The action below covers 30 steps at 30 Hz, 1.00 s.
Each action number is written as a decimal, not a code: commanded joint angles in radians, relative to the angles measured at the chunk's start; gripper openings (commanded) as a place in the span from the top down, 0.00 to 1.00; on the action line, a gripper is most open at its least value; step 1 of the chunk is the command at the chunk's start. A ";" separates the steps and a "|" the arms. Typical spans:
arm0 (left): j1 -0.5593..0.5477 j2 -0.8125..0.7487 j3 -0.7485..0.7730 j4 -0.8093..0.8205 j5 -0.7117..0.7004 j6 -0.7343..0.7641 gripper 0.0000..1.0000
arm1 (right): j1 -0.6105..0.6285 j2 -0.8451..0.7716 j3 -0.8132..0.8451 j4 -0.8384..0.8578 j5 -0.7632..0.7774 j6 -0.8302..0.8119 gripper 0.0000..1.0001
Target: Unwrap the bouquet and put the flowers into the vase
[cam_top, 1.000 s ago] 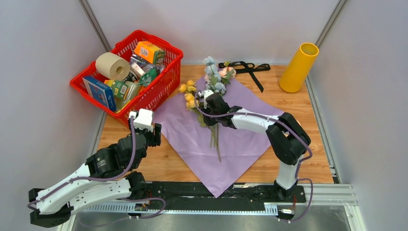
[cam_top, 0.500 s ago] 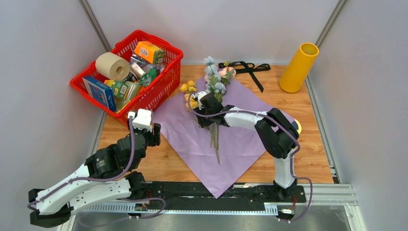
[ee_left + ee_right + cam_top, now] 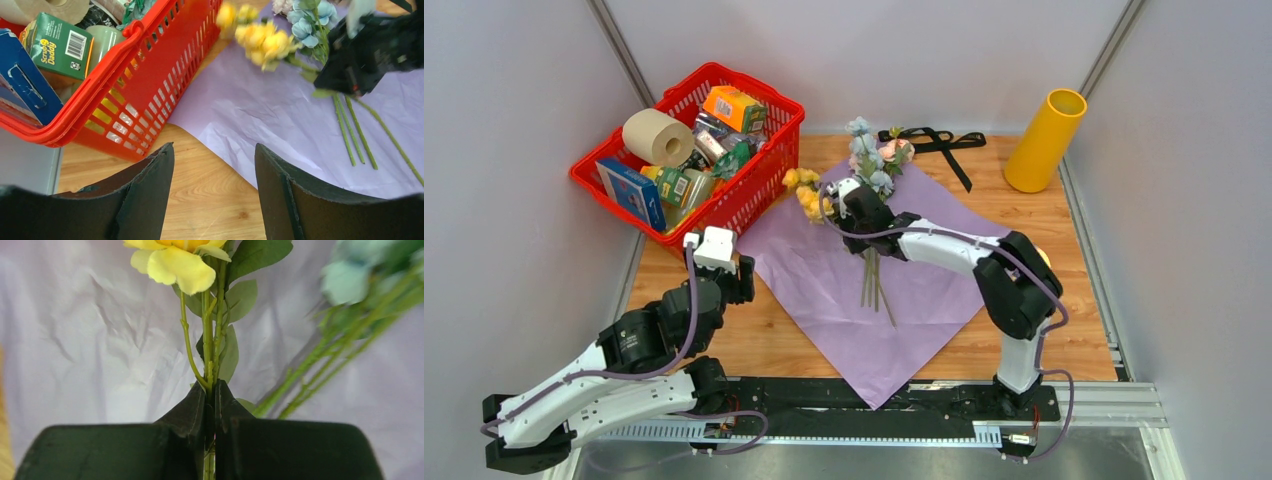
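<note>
The bouquet lies unwrapped, its lilac wrapping paper [image 3: 824, 285] spread flat on the table. My right gripper [image 3: 852, 203] [image 3: 211, 388] is shut on the green stem of the yellow flowers [image 3: 802, 188] [image 3: 175, 262], held just above the paper. Beside them lie the pale blue and pink flowers [image 3: 872, 158], their stems [image 3: 874, 285] on the paper. My left gripper [image 3: 740, 278] [image 3: 214, 150] hangs open and empty over the wood beside the paper's left edge. The mustard-yellow vase [image 3: 1044, 140] stands upright at the far right corner.
A red basket [image 3: 759, 185] [image 3: 150, 80] full of boxes and a paper roll stands at the far left, close to the yellow blooms. The untied black ribbon [image 3: 936, 142] lies at the back between the flowers and the vase. Grey walls enclose the table.
The right gripper opened, then shut on the yellow flowers' stem. It has shifted slightly up and left, drawing the yellow blooms away from the other flowers. The left arm barely moved.
</note>
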 commanded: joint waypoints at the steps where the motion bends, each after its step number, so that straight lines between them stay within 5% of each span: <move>1: -0.002 -0.011 0.006 0.022 -0.017 -0.003 0.32 | -0.021 -0.213 0.025 0.043 0.114 -0.007 1.00; 8: -0.002 -0.013 0.006 0.017 -0.017 -0.002 0.32 | -0.139 -0.421 0.054 0.195 0.249 -0.095 1.00; 14: -0.002 -0.027 0.004 0.022 -0.018 -0.002 0.32 | -0.300 -0.510 0.010 0.625 0.254 -0.303 1.00; 22: -0.002 -0.042 0.003 0.025 -0.017 -0.002 0.32 | -0.598 -0.437 0.033 1.063 0.139 -0.452 1.00; 30: -0.002 -0.044 -0.005 0.040 -0.020 0.009 0.32 | -0.806 -0.308 0.243 1.094 0.082 -0.434 1.00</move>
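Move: The yellow vase that the right hand's yellow flowers are headed for stands about 19 cm farther out and roughly 41 cm to this hand's right, its middle some 7 cm above it. The blue and pink flowers lie about 6 cm ahead and 8 cm right; the black ribbon is some 26 cm ahead and 23 cm right, both about 4 cm lower. From the left hand the vase is about 34 cm ahead, 55 cm right and 14 cm lower. Keep the right gripper shut on the yellow flowers' stems and sweep them up off the purple paper towards the vase: first mostly straight up, then swinging right as well, about 45 cm up, 36 cm right and 15 cm forward in all. On the way tip the wrist up through some 85 degrees and turn it clockwise, so that the fingers end pointing forward and upward, high near the vase. ##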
